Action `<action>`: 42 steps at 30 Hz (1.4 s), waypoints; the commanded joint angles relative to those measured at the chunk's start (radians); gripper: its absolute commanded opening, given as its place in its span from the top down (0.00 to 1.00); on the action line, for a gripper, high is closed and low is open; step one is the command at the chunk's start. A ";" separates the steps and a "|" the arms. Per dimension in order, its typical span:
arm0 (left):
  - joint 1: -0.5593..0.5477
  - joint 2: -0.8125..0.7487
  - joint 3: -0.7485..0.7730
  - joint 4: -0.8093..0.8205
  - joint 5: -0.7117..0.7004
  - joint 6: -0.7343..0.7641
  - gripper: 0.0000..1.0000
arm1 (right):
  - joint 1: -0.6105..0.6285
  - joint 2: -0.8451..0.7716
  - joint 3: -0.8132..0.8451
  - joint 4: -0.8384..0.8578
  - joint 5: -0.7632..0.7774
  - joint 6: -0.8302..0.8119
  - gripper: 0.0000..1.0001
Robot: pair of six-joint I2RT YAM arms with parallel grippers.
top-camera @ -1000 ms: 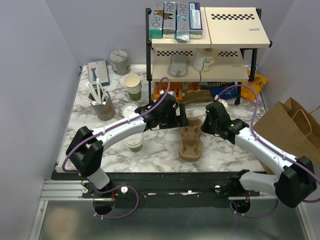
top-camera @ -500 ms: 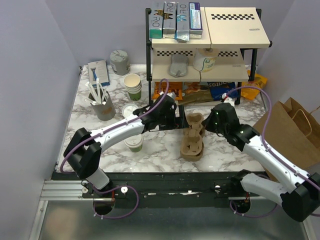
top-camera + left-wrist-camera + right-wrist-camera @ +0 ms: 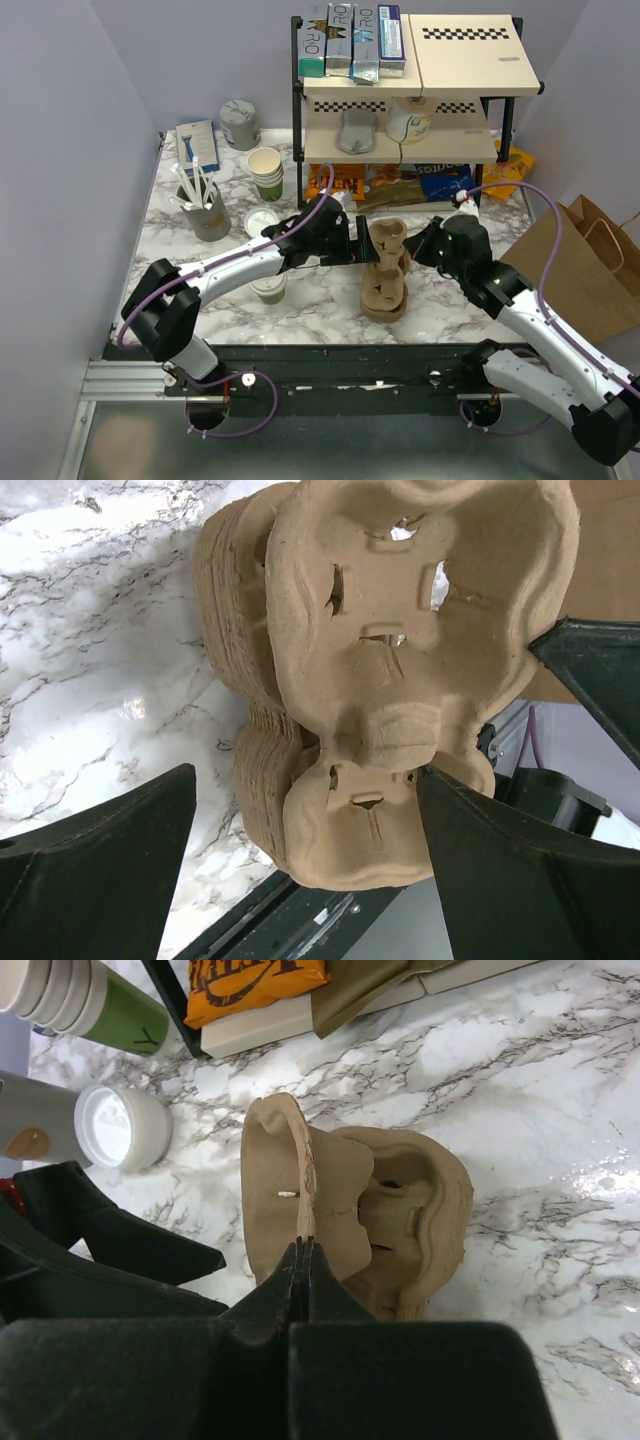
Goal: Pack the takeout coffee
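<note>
The takeout coffee, a small green-banded cup with a white lid, stands on the marble under my left forearm. A stack of brown pulp cup carriers lies mid-table. My right gripper is shut on the rim of the top carrier and holds it tilted up on edge off the stack. My left gripper is open just left of it. In the left wrist view its fingers straddle the near end of the raised carrier and the stack.
A stack of lidless cups, a grey cup of white sticks and a white round lid stand at the left. A black shelf rack with boxes and snack packs fills the back. A brown paper bag stands at the right edge.
My right gripper has pinched the top carrier and raised it onto its edge, moving up. My left gripper has shifted slightly and stays open.
</note>
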 commanded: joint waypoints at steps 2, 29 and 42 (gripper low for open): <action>0.000 -0.023 -0.007 0.045 -0.029 -0.006 0.09 | -0.003 -0.022 -0.053 0.080 -0.074 0.003 0.99; -0.003 0.121 0.117 0.017 -0.041 0.016 0.74 | -0.003 -0.047 -0.063 0.094 -0.079 0.003 0.99; 0.000 -0.016 0.073 -0.003 -0.021 0.030 0.99 | -0.003 -0.036 0.048 -0.172 0.113 0.062 0.20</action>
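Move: The top cup carrier, already lifted and tilted by the right hand's shut fingers on its rim, has its middle about 4 cm back, 3 cm right and 2 cm below the open left hand; from the right hand it lies some 5 cm back, 5 cm left and 5 cm lower. The remaining carrier stack is about 5 cm back, 3 cm right and 7 cm below the left hand; a lidded coffee cup stands roughly 23 cm left and 7 cm back of that hand, 6 cm lower. Left hand eases about 2 cm forward, dips, pinches the raised carrier's rim and rises; right then opens, releasing it. ##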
